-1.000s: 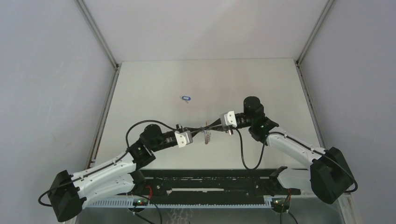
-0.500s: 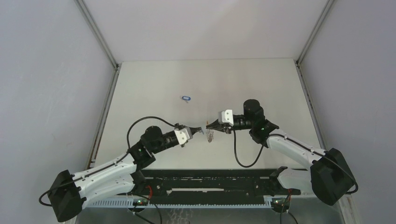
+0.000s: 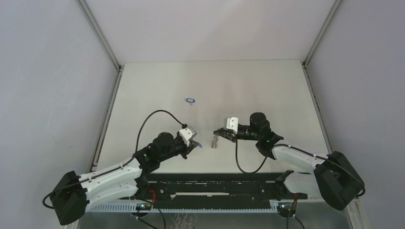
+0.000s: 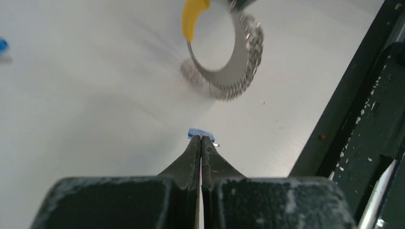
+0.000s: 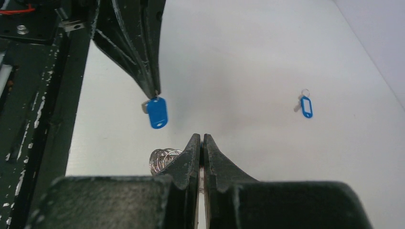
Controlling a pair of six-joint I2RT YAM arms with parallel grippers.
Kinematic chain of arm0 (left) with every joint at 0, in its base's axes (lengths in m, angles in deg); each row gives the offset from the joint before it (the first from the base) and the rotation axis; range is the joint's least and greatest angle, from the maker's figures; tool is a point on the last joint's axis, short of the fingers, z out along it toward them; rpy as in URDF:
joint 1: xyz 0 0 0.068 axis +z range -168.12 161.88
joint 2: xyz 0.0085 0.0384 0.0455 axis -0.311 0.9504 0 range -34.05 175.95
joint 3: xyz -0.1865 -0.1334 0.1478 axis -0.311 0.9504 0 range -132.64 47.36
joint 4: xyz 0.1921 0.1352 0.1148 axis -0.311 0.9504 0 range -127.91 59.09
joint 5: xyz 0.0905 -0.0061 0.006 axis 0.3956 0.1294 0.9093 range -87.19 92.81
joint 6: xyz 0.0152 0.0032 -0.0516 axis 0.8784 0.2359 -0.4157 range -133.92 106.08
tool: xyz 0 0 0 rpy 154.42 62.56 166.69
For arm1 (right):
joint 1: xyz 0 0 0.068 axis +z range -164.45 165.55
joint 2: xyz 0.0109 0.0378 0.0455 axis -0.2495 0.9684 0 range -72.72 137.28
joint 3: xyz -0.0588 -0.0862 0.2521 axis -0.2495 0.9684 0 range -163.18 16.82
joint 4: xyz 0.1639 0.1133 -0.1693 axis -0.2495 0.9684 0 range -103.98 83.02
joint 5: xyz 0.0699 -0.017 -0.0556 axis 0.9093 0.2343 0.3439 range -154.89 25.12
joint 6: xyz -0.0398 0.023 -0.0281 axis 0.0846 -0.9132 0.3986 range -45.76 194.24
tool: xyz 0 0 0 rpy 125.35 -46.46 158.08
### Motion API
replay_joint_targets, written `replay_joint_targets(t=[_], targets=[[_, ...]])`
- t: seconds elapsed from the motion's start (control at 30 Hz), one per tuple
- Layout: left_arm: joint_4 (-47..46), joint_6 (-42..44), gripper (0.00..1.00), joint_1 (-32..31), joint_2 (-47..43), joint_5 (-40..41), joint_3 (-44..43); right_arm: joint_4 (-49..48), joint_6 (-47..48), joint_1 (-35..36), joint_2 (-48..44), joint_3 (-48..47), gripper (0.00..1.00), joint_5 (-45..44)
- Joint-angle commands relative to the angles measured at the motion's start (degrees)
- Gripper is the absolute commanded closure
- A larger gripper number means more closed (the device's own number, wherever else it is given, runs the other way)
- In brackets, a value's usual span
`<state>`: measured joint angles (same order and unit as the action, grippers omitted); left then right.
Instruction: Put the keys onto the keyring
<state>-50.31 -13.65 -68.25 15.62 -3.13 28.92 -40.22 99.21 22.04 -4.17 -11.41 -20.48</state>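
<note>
My left gripper [image 3: 197, 142] [image 4: 201, 137] is shut on the top of one of the keys, whose blue tag [image 3: 200, 144] [image 4: 199, 132] [image 5: 157, 112] hangs from its fingertips [image 5: 152, 81]. A short way to its right, my right gripper [image 3: 216, 132] [image 5: 201, 136] is shut on the keyring [image 3: 215, 140] [image 4: 231, 57], a silvery bumpy loop with a yellow arc [image 4: 192, 16]. In the right wrist view the keyring's coils [image 5: 162, 160] show beside the left finger. A small gap separates the held key from the keyring. The second key [image 3: 190, 100] [image 5: 305, 106] lies on the table farther back.
The pale table [image 3: 267, 90] is bounded by a raised rail on the left [image 3: 106, 119] and one on the right [image 3: 317, 109]. A black slotted base [image 3: 215, 186] [image 4: 367, 124] runs along the near edge, in front of both grippers.
The two grippers were tip to tip a second ago and have since drawn apart. The left one swung down toward the near edge and left with the key, and the right one sank lower with the keyring.
</note>
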Motion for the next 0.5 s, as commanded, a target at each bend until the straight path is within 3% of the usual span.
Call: replay_joint_targets(t=[0.0,0.17,0.47], targets=[[9.15,-9.04,1.0,-0.14,1.64,3.04,-2.65,-9.74,-2.54,0.36,-4.36,2.93,1.0,-5.76],[10.12,-8.96,1.0,-0.17,10.46,5.45,-7.32,-14.78,-2.95,0.42,-9.25,7.44,1.0,-10.79],[2.64,-6.24,1.0,-0.14,28.02,6.94,-16.34,-19.56,-2.66,0.34,-15.13,11.91,1.0,-17.8]])
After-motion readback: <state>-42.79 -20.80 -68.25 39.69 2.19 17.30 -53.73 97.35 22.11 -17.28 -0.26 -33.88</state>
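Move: The left hand, holding the key by its blue tag, has bare white table about 11 cm beneath it, some 2 cm farther ahead and 1 cm right. The keyring hangs about 7 cm to its right and 1 cm ahead, level with it; the second blue-tagged key lies roughly 26 cm ahead, 5 cm left and 12 cm down. From the right hand, that bare spot is about 1 cm back, 6 cm left and 15 cm below. Downward about 6 cm, the left hand sinks with the key, edging slightly left, and tips its shut fingers some 20 degrees more steeply towards the table; then it levels out and slides about 3 cm forward and to the right, close over the table. The right hand keeps its pinch on the keyring, drawing it right and then also up, away from the key, while its fingers swing clockwise and lift a little. ##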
